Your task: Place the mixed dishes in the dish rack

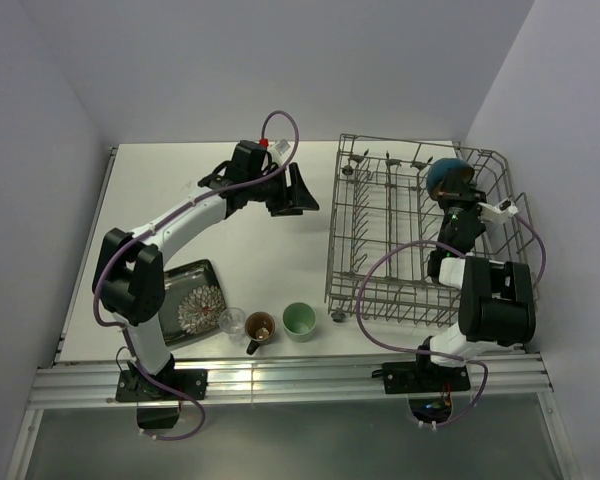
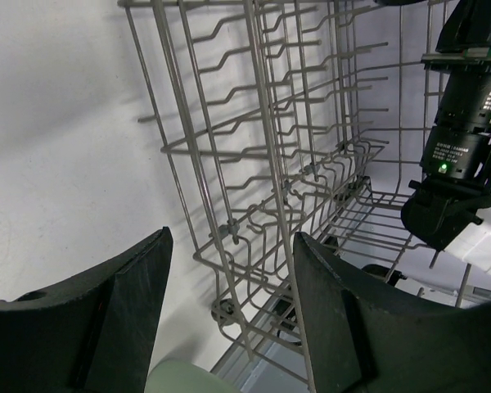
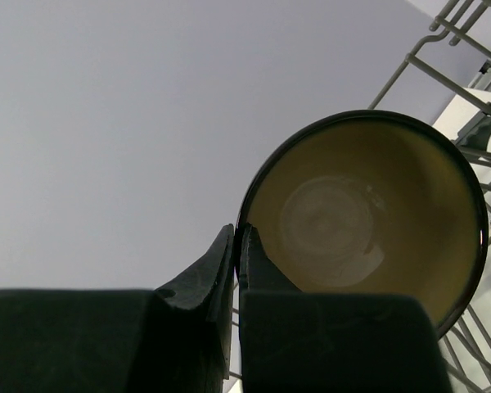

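Observation:
My right gripper (image 1: 458,196) is shut on the rim of the dark bowl with a tan inside (image 1: 444,174), holding it tilted over the far right part of the grey wire dish rack (image 1: 380,240). In the right wrist view the fingers (image 3: 237,233) pinch the bowl's (image 3: 368,213) left rim. My left gripper (image 1: 300,190) is open and empty, just left of the rack. In its wrist view (image 2: 231,237) it faces the rack (image 2: 254,139). The square floral plate (image 1: 190,300), clear glass (image 1: 232,321), brown mug (image 1: 259,326) and pale green cup (image 1: 299,321) stand near the front edge.
The rack's near left wheel (image 1: 338,315) rests on the table close to the green cup (image 2: 180,378). White walls close in the table on the left, back and right. The right arm (image 2: 458,147) stands inside the rack's span in the left wrist view.

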### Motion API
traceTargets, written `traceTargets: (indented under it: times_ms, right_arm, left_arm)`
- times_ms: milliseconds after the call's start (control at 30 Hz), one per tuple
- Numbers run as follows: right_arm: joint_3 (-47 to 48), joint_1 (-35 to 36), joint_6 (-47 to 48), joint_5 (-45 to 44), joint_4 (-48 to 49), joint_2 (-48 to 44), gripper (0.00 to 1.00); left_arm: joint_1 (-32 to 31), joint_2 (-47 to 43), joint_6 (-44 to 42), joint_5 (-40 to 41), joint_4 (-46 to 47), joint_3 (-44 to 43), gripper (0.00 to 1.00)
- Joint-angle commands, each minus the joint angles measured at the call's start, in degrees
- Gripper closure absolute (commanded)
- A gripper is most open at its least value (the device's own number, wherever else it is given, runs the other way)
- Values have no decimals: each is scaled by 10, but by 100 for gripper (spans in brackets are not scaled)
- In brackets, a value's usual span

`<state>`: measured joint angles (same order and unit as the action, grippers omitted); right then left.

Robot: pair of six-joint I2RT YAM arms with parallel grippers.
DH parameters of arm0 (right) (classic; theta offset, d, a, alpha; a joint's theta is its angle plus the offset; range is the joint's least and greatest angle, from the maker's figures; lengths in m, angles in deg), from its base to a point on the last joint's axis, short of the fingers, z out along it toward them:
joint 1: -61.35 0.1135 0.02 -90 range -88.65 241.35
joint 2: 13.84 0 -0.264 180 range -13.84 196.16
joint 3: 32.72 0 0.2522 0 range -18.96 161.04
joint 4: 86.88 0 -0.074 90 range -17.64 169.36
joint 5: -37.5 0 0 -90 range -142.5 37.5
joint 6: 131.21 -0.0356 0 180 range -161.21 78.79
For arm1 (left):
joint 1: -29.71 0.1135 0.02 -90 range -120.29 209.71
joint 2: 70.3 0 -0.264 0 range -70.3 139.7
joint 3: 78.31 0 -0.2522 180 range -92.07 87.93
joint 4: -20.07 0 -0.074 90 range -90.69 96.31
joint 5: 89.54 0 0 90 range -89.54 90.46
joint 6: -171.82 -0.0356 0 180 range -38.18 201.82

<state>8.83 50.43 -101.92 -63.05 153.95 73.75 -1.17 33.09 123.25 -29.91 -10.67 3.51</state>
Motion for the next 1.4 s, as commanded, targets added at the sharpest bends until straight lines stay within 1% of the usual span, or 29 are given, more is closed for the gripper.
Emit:
traceTargets:
  times_ms: [0,100,233,433,667,767,1100,1367]
  right_arm:
    - [-28,5,-19,11,159,-47,100]
    - [-50,5,-13,5,90,-105,100]
    - [-56,5,-5,14,29,-136,100]
    - [-78,5,-12,4,10,-146,100]
    - [-89,5,-15,12,24,-147,100]
    - [-81,5,-10,22,21,-159,100]
    - [-16,4,1,22,-39,-205,100]
    - [32,1,2,21,-64,-205,100]
  left_arm:
    - [-2,8,8,-18,26,-32,33]
    - [-2,8,10,-21,26,-39,33]
    - [-1,7,15,-21,26,-42,33]
    - [-2,12,22,-18,33,-43,33]
    - [-10,40,15,-12,10,-84,33]
    - [-17,49,15,-10,11,-97,33]
    - [-44,82,9,12,9,-125,34]
    - [-54,118,-3,43,2,-140,35]
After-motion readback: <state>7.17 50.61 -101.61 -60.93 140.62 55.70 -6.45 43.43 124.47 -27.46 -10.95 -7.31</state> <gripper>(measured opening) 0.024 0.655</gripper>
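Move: The right hand already pinches the bowl's rim; the bowl's middle hangs about 3 cm ahead, 4 cm left and 4 cm below it, over the rack's far right section, whose middle is some 10 cm below, 2 cm ahead and 3 cm left of that hand. From the left hand, the rack's left rail lies about 5 cm right, level and 5 cm down; the green cup is about 21 cm back, 2 cm left and 12 cm lower. Keeping its pinch on the bowl's rim, the right hand draws back about 4 cm towards the base, the rack coming back with it, then nearly stops before lifting the bowl roughly 5 cm without really turning the wrist. Meanwhile the left hand, fingers still open, rises slightly, then travels some 5 cm to the right to the rack's left rail and starts sinking at the end, the rail coming in line between its fingers; whether it touches can't be seen. ##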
